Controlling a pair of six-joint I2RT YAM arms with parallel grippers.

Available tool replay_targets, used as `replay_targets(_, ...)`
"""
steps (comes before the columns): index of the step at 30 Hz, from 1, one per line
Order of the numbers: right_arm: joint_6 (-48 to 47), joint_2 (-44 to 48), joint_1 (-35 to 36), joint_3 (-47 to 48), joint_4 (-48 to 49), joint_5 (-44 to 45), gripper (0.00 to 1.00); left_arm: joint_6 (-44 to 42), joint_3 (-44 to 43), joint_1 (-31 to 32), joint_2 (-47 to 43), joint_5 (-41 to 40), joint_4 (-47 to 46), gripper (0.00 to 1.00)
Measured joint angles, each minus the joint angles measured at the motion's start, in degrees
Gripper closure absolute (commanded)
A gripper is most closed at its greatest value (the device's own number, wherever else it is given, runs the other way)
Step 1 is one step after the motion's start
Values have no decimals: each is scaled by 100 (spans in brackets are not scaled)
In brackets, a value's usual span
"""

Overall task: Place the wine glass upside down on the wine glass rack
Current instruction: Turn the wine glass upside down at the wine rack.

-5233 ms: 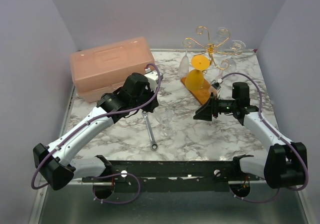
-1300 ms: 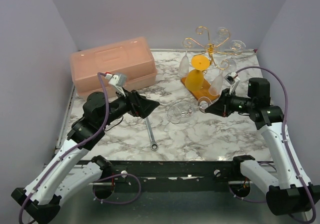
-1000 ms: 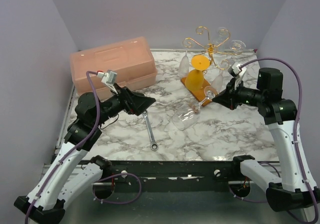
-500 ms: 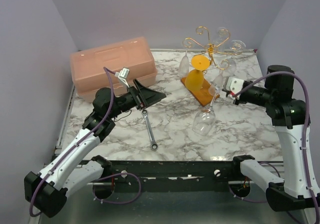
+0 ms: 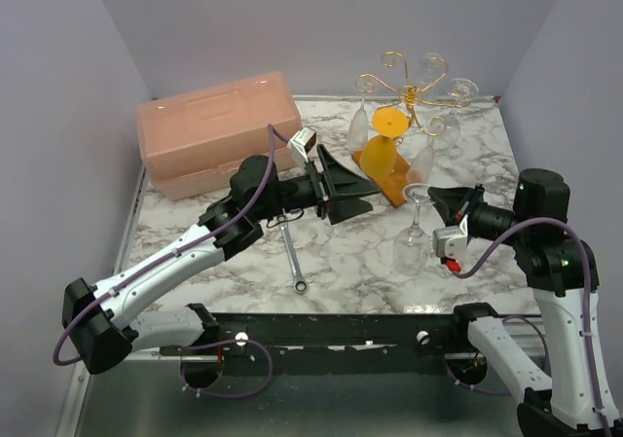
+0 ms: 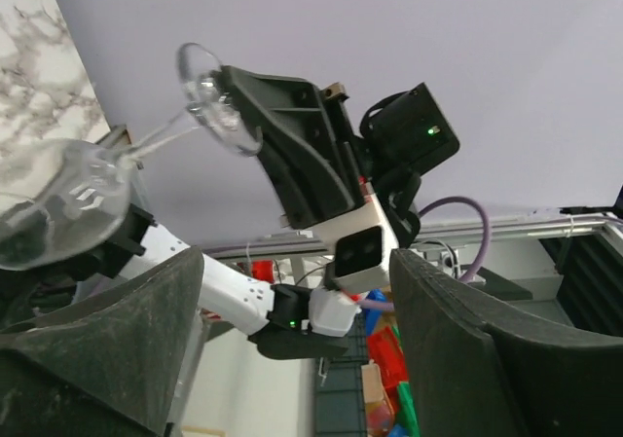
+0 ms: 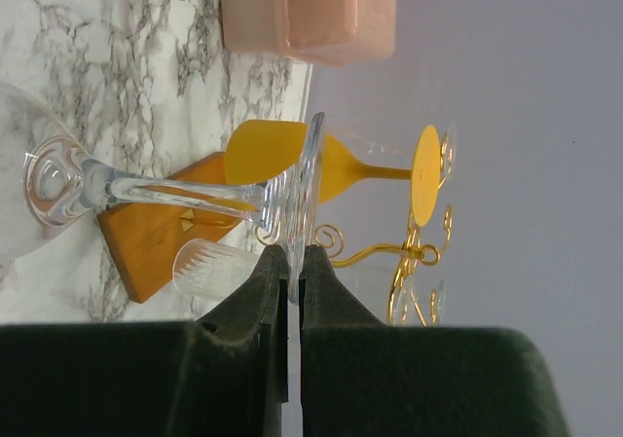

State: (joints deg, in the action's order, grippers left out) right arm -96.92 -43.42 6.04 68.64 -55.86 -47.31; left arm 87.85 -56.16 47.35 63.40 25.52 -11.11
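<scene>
A clear wine glass hangs bowl down over the marble, its foot pinched by my right gripper, which is shut on it. In the right wrist view the gripper clamps the foot's rim and the stem runs left. The wine glass rack stands behind on its orange-brown base, carrying an orange glass and several clear ones. My left gripper is open and holds nothing, just left of the rack base. In its wrist view, the left gripper faces the held glass.
A pink plastic toolbox sits at the back left. A metal wrench lies on the marble table under my left arm. Purple walls close in the sides and back. A clear glass hangs from the rack close to the held one.
My right gripper has taken the wine glass from my left gripper, turned it bowl down and drawn back to the right. The left arm has swung right toward the rack base.
</scene>
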Motion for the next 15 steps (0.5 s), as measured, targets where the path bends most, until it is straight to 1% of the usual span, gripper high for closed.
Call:
replay_targets(1,-186,90,0,-175,81,-17,100,46,-199,107,157,-46,103,28)
replay_targets(3,-415,184,0,-372,212,-39,100,120,-437,251,328,-149,251,29)
replay_targets(5,-584,243,0,-483,398,-72,100,190,-551,372,439,-232,365,32)
replay_targets(7,-728,310,0,-557,575,-111,100,269,-586,461,557,-260,417,36)
replay_targets(11,-1023,485,0,-752,846,-210,100,442,-595,610,901,-262,437,39)
replay_targets(15,-1270,671,0,-938,907,-339,100,527,-619,708,1152,-264,531,45)
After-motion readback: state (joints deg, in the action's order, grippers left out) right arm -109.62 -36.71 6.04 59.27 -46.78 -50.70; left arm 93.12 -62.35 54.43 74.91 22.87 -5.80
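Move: The wine glass, bowl down and gripped by the rim of its foot in the right hand, has its middle about 9 cm to the left hand's right, 3 cm ahead and 12 cm below. From the right hand, the glass's middle lies about 3 cm left, level fore and aft, and 9 cm below. A ridged glass hanging on the rack is about 18 cm ahead of the left hand, 11 cm right and 12 cm below; the yellow glass is about 22 cm ahead, 3 cm right and 10 cm below. Rightward and then increasingly down, the left hand closes in on the foot and stem of the wine glass, some 6 cm across and 4 cm lower, tipping by about 15 degrees while its empty fingers narrow but stay well open. The right hand stays nearly in place, keeps its pinch on the foot's rim and turns nearly 20 degrees, swinging the bowl forward. ##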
